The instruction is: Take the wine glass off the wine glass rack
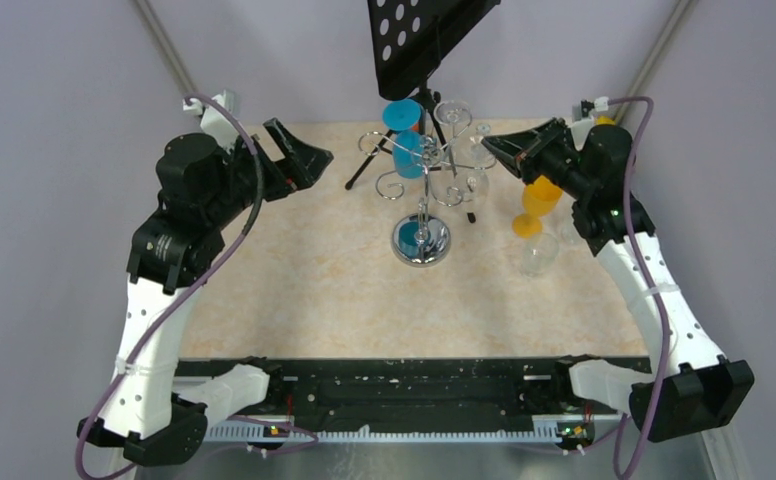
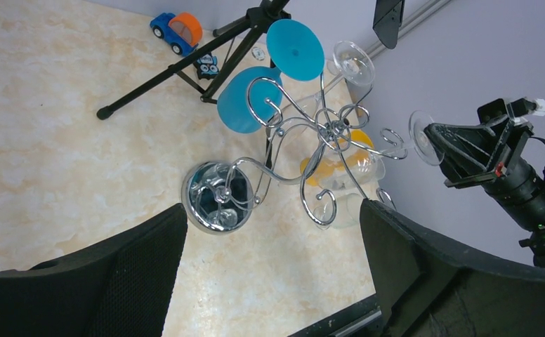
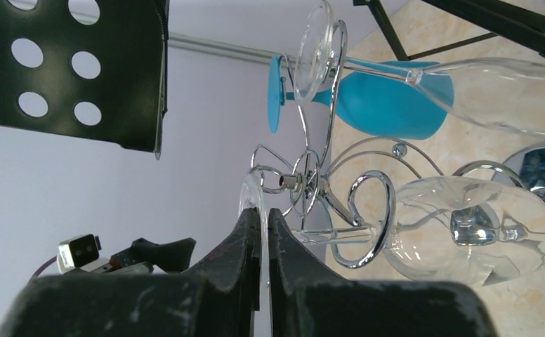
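The chrome wine glass rack point(image 1: 426, 172) stands at the back middle of the table on its round mirrored base point(image 1: 421, 241). A clear wine glass point(image 3: 466, 228) hangs upside down in a scrolled arm on its right side. My right gripper point(image 3: 263, 214) is shut on the thin edge of that glass's foot point(image 3: 248, 193); the stem still lies in the wire loop. The left wrist view shows the same grip on the foot point(image 2: 420, 137). Left of the rack, my left gripper point(image 1: 304, 160) is open and holds nothing; its fingers point(image 2: 150, 260) frame the rack's base point(image 2: 217, 198).
A blue glass point(image 1: 407, 150) and another clear glass point(image 1: 452, 112) also hang on the rack. An orange glass point(image 1: 537, 205) and a clear glass point(image 1: 539, 252) stand on the table under my right arm. A black tripod stand with a perforated plate point(image 1: 419, 40) rises behind the rack, with a toy car point(image 2: 176, 31) beyond it.
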You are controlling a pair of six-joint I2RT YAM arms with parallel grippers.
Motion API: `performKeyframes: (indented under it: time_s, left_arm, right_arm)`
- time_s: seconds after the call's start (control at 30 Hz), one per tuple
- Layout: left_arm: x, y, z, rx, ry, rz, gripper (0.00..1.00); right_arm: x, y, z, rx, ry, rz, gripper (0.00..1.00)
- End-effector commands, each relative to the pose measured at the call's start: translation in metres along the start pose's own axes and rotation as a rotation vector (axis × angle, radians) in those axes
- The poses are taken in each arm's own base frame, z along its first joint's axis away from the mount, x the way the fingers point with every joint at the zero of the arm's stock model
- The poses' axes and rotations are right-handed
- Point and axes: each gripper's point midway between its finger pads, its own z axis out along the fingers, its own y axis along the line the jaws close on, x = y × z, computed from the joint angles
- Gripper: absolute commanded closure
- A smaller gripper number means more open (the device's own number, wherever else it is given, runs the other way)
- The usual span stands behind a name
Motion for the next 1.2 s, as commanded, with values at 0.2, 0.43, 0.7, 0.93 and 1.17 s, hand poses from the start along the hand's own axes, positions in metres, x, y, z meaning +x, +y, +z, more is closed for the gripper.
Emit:
performKeyframes:
  time_s: [0.2,0.43,0.7,0.93,1.17]
  left_arm:
    - [-0.007,-0.003,-0.011,0.007,-0.041,-0.007,0.04]
    - [-0.008,-0.003,-0.013,0.007,-0.047,-0.006,0.04]
    - [0.003,-0.040,-0.014,0.232,0.030,0.062,0.06]
    - [0.026,-0.082,-0.023,0.524,0.142,0.102,0.08]
    - [0.035,-0.116,-0.027,0.701,0.126,0.185,0.07]
  right_arm:
    - [-0.007,0.030,0.023,-0.107,-0.039,-0.088,1.00]
    - [-0.035,0.036,0.028,-0.071,-0.167,-0.122,1.00]
    - [-0.054,0.022,0.026,0.038,-0.266,-0.119,1.00]
    - [-0.060,0.022,-0.007,0.094,-0.344,-0.133,1.00]
    - [-0.043,0.034,-0.051,0.093,-0.327,-0.135,1.00]
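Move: Hanging from the right fingers, a clear wine glass has its middle about 10 cm straight below the hand. The rack's ring holding its stem sits some 2 cm back, 1 cm left and 4 cm down; the rack hub is about 9 cm left, level fore-and-aft, 3 cm down. A second hanging glass is 5 cm ahead, 5 cm left and 12 cm down. From the left hand the held glass lies about 28 cm right, level, 12 cm lower. Working the held glass off its ring, the right hand goes forward about 5 cm while dipping and rising a couple of times, then swings right and draws back, ending some 4 cm to the right and turned nearly 20 degrees clockwise, fingers still shut on the foot. Late on, the open left hand sweeps right and back towards the rack, turning about 30 degrees clockwise. ##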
